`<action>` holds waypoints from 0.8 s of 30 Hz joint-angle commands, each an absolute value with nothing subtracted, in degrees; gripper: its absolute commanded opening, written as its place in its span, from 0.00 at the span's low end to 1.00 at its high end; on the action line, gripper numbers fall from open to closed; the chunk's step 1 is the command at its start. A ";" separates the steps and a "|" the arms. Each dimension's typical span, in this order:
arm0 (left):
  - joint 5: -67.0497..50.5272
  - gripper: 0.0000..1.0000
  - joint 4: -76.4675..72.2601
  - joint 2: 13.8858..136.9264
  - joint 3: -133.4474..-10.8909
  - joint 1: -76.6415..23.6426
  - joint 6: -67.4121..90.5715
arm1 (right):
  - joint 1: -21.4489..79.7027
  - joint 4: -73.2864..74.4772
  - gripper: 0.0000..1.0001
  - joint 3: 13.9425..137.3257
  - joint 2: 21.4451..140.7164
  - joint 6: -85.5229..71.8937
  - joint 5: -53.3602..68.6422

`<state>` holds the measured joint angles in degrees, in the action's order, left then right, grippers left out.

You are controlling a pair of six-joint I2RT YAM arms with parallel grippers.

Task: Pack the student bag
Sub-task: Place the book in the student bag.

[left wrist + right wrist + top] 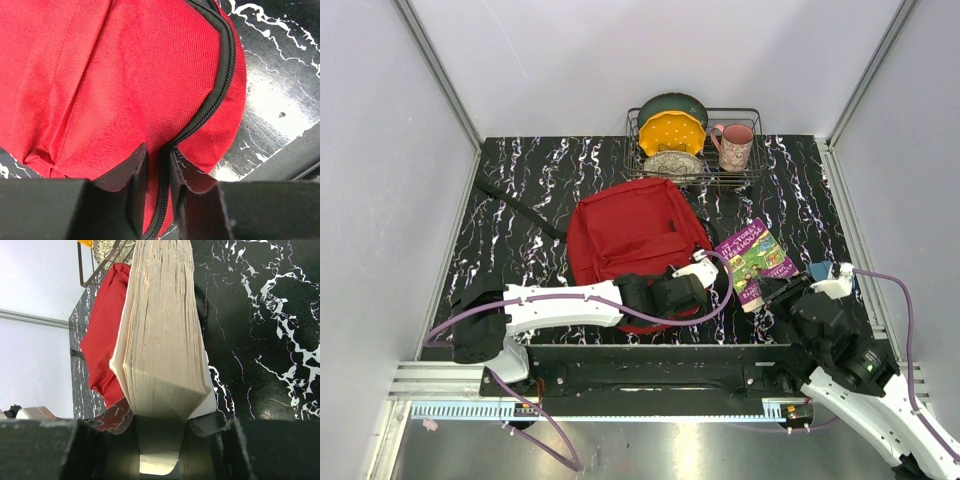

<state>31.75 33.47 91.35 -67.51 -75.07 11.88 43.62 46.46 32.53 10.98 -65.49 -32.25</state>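
Observation:
The student bag (630, 235), a red backpack, lies flat in the middle of the black marbled table, with its black zipper (220, 85) curving round the edge. My left gripper (692, 268) is at the bag's near right corner. In the left wrist view its jaws (157, 152) pinch the zipper band and a fold of red fabric. My right gripper (782, 288) is shut on a paperback book (755, 260) with a colourful cover, held just right of the bag. The right wrist view shows the book's page edges (162, 330) between the fingers, and the bag (102, 335) beyond on the left.
A wire dish rack (756, 172) at the back holds plates (672, 130) and a pink mug (735, 145). A black strap (525, 212) trails from the bag toward the back left. White walls close in the table on three sides.

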 commanded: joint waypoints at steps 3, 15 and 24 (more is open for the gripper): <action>33.75 0.26 32.52 90.70 -70.66 -75.15 12.57 | 43.59 42.45 0.09 33.66 9.49 -66.88 -33.22; 40.08 0.00 33.49 88.25 -71.90 -73.92 14.50 | 43.59 46.05 0.09 35.33 8.17 -67.23 -32.61; 39.20 0.00 34.28 79.37 -75.76 -66.10 16.43 | 43.59 48.17 0.08 36.65 5.54 -67.24 -27.69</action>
<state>36.84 35.51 85.89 -70.85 -69.23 14.87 43.62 52.29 33.26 7.18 -65.93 -30.28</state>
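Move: The left fingers straddle the zipped edge of the student bag's flap right at the tips, with the bag's middle some 7 cm ahead, 7 cm to the left and 5 cm lower. The book, already in the right gripper, lies about 22 cm to the left hand's right, 4 cm farther ahead and 5 cm higher. From the right hand, the flap edge it must pass is roughly 23 cm to the left, level ahead-wise and 8 cm lower; the book's middle is about 5 cm ahead and 3 cm left. The left fingers first close the rest of the way onto the zipped edge, pinching the flap, then lift it gently at first and faster towards the end, about 6 cm up, 4 cm forward and a little left, peeling it away from the bag's near side while the wrist turns some 10 degrees counter-clockwise. The right hand keeps its grip on the book out to the bag's right and eases back only 1 to 2 cm, without bringing the book towards the bag yet. ##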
